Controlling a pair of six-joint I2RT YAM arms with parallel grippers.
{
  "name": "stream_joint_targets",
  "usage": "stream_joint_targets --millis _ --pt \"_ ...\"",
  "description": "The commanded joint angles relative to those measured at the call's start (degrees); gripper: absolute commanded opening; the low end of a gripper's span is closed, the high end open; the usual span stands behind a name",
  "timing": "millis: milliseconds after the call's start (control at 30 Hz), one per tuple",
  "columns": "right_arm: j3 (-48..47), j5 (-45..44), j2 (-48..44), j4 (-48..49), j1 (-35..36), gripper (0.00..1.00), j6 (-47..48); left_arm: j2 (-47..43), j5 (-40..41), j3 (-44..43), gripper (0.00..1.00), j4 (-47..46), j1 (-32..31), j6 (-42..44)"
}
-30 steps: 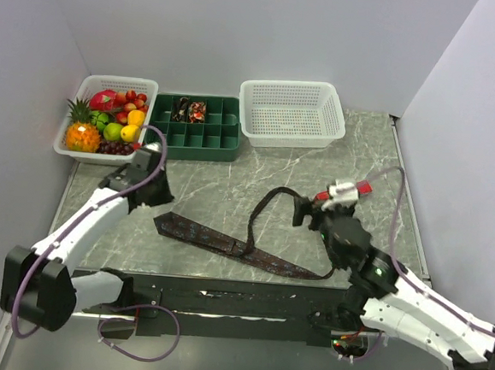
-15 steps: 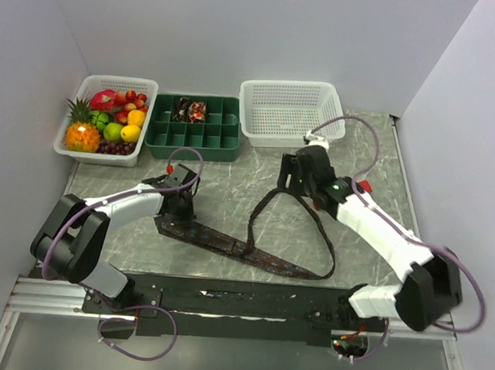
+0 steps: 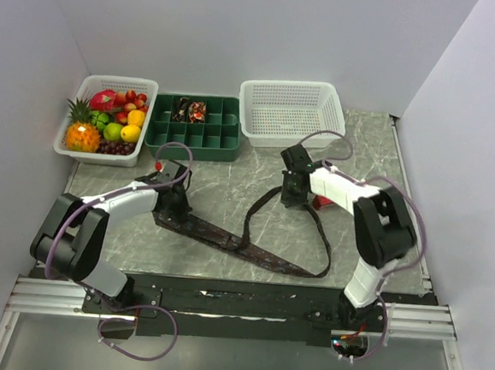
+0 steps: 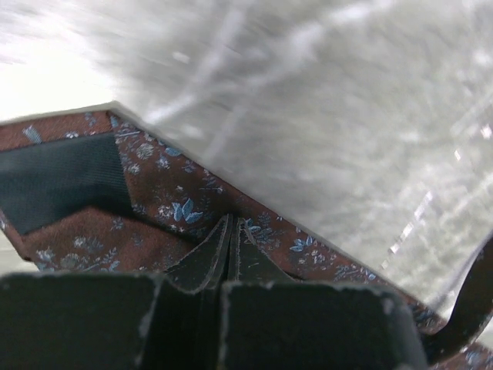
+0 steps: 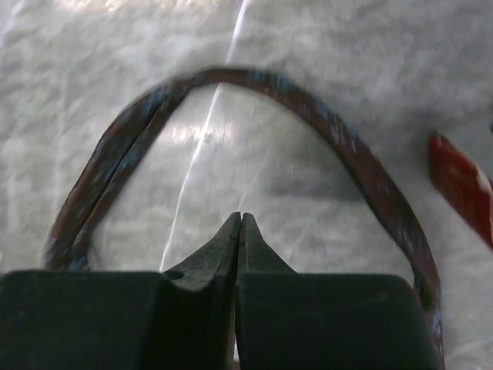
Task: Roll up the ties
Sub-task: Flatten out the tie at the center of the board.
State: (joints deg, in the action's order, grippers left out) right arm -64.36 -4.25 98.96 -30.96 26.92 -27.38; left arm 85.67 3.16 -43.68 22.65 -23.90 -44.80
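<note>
One dark brown tie (image 3: 226, 239) with small blue flowers lies on the marble table, wide end at the left, its narrow part looping up toward the middle. My left gripper (image 3: 175, 207) is at the wide end. In the left wrist view its tips (image 4: 231, 222) are shut and rest on the patterned fabric (image 4: 177, 193), with nothing seen between them. My right gripper (image 3: 291, 197) is at the top of the loop. The right wrist view shows it (image 5: 240, 217) shut over bare table inside the arc of the tie (image 5: 339, 131). Rolled ties (image 3: 190, 109) sit in the green tray.
A small red bar (image 3: 322, 202) (image 5: 461, 185) lies just right of my right gripper. Along the back stand a white basket of fruit (image 3: 118, 81), a green compartment tray (image 3: 190, 151) and a white mesh basket (image 3: 289, 86). Walls close in on both sides.
My right arm came down to the tie's loop and its jaws shut. My left gripper moved onto the wide end and shut; the tie shifted slightly.
</note>
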Motion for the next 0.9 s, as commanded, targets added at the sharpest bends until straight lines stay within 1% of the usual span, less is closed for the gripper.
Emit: stream_joint_targets --millis 0,133,233,300,433,500,733,867 --pt "-6.82 0.65 5.97 -3.93 -2.22 0.0 0.04 0.9 7.39 2.2 0.01 6.96 3.16 0.32" --pt "-9.55 0.56 10.63 -6.47 -4.68 0.0 0.39 4.14 8.7 -0.61 0.01 11.87 4.47 1.46" --pt "-10.18 0.3 11.26 -7.1 -7.4 0.0 0.74 6.96 9.93 -3.25 0.01 15.04 6.05 2.17" --pt "-9.47 0.47 10.91 -6.83 -9.6 0.0 1.18 7.76 10.72 -4.92 0.01 16.01 7.2 2.69" --pt "-8.42 0.65 9.77 -6.83 -13.29 0.0 1.71 7.76 9.94 -5.36 0.01 16.1 11.76 4.45" --pt "-7.63 1.08 9.06 -6.39 -15.21 0.0 1.8 8.11 10.2 -6.33 0.01 16.89 12.73 4.8" --pt "-3.68 2.14 5.99 -4.81 -19.7 0.0 2.24 10.04 10.73 -8.26 0.01 17.69 18.88 8.05" --pt "-2.09 1.79 3.0 -3.85 -21.03 0.0 3.03 11.54 10.38 -8.96 0.01 17.42 19.59 8.32"
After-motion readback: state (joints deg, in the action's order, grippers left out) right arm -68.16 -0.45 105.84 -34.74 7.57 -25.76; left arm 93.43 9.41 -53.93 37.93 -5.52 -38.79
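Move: Pinned under the left hand's closed tips is the tie's wide end, its middle about 5 cm to the left and 1 cm back; the tie's crossing lies roughly 18 cm right and 10 cm back, the green tray about 29 cm straight ahead. The right hand hovers inside the narrow loop, 3 cm above it: the loop's right side is about 7 cm right and 1 cm ahead, the red box 16 cm right and 7 cm ahead, the crossing 16 cm left and 14 cm back. Pulling the tie apart from both ends: the left hand keeps its shut fingertips pressed on the wide end and drags it about 12 cm left, turning counter-clockwise. The shut right hand sinks 2.5 cm inside the loop, easing forward, then sweeps about 11 cm right at table height, turning clockwise, hooks the narrow band and draws it towards the red box, edging back slightly at the end. ##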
